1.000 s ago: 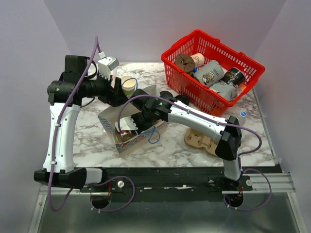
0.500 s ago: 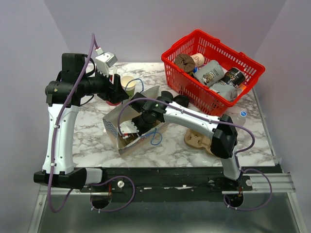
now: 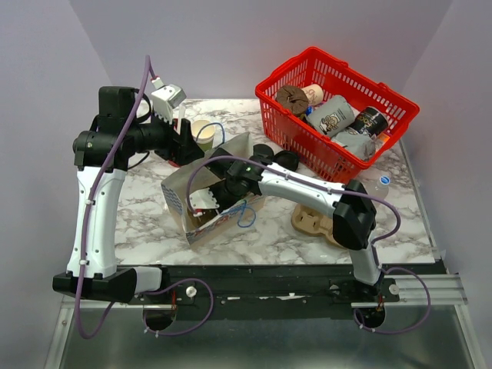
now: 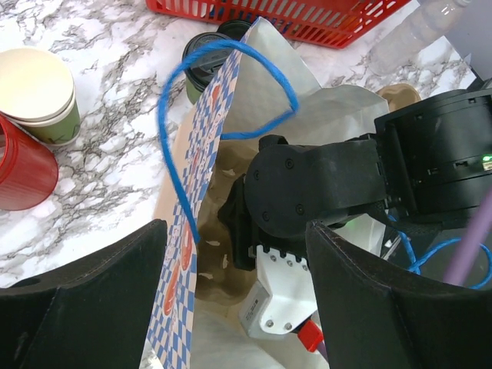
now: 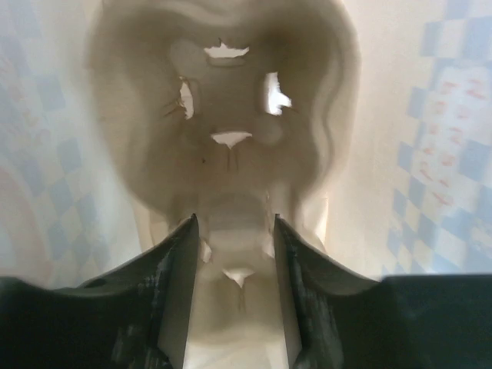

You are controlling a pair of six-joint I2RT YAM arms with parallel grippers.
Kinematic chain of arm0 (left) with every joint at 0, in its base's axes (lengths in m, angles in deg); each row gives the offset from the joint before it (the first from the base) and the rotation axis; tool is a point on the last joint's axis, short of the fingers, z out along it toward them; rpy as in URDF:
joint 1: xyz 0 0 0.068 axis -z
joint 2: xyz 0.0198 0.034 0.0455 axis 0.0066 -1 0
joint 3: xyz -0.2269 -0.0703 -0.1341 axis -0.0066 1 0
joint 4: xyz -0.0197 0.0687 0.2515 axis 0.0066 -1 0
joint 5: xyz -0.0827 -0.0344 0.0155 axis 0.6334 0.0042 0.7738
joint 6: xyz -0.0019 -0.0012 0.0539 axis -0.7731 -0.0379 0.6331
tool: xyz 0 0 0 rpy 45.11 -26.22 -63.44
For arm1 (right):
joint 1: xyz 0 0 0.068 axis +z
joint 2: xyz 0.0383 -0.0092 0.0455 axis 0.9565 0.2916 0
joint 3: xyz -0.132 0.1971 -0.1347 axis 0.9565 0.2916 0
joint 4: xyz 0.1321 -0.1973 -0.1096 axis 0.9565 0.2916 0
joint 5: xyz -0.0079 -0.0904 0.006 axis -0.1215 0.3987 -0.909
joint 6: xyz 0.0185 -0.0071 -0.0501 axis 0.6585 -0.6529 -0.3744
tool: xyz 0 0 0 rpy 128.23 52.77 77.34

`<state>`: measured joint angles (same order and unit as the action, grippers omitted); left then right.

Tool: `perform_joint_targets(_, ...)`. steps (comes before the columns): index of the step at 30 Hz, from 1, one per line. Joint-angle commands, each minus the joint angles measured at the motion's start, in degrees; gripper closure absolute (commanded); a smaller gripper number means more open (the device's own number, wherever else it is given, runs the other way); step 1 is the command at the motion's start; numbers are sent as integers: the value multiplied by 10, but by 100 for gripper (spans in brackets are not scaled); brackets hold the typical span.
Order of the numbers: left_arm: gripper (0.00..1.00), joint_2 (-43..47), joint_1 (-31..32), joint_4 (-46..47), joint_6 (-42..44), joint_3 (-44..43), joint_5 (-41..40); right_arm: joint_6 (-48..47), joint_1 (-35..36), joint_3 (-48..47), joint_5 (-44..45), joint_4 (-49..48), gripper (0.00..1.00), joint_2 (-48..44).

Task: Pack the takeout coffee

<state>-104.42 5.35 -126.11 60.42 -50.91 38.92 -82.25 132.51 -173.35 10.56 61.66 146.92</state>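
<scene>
Two takeout coffees, olive-green with black lids, stand on the table just behind the blue-checked paper bag. My right gripper is deep inside the bag, its wrist filling the mouth. Its fingers stand apart either side of the middle ridge of a brown pulp cup carrier on the bag's floor. My left gripper hovers wide open over the bag's mouth, the bag's side wall and blue handle between its fingers, untouched.
A lidless paper cup and a red cup stand behind the bag. A second pulp carrier lies at the right front. The red basket of several items fills the back right, a plastic bottle beside it.
The right gripper's fingers have spread wider inside the bag. The bag has shifted and turned slightly on the table. The left gripper has barely moved.
</scene>
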Motion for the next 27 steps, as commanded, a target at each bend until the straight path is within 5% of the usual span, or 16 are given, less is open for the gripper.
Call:
perform_joint_targets(1, 19, 6, 1, 3, -7, -1, 8, 5, -4, 11, 0, -21, 42, -1)
perform_joint_targets(8, 19, 9, 1, 2, -4, -18, 3, 55, -5, -34, 7, 13, 23, -19)
perform_joint_targets(27, 16, 20, 0, -108, 91, 13, -70, 145, -13, -23, 17, -29, 20, -204)
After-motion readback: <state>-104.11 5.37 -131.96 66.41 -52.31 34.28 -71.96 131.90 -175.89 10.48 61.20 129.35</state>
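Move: The cup tray lies on the bag's floor right at the right fingertips, its middle about 2 cm below the hand point and level otherwise. From this hand, the lidded cup stands some 15 cm ahead and 13 cm to the right, outside the bag, and the stacked paper cups about 19 cm ahead and 3 cm left. The second tray lies some 32 cm right and 3 cm back. For the left gripper, the bagged tray is almost straight below, about 27 cm down and 2 cm right. Finish opening the right fingers from half open to wide, down at the cup tray's middle, so they come free of it. Then lift the right gripper about 16 cm, gathering speed, out of the depth of the bag towards its mouth, tipping the fingers some 20 degrees up towards the left. Keep the left gripper open above the bag. ##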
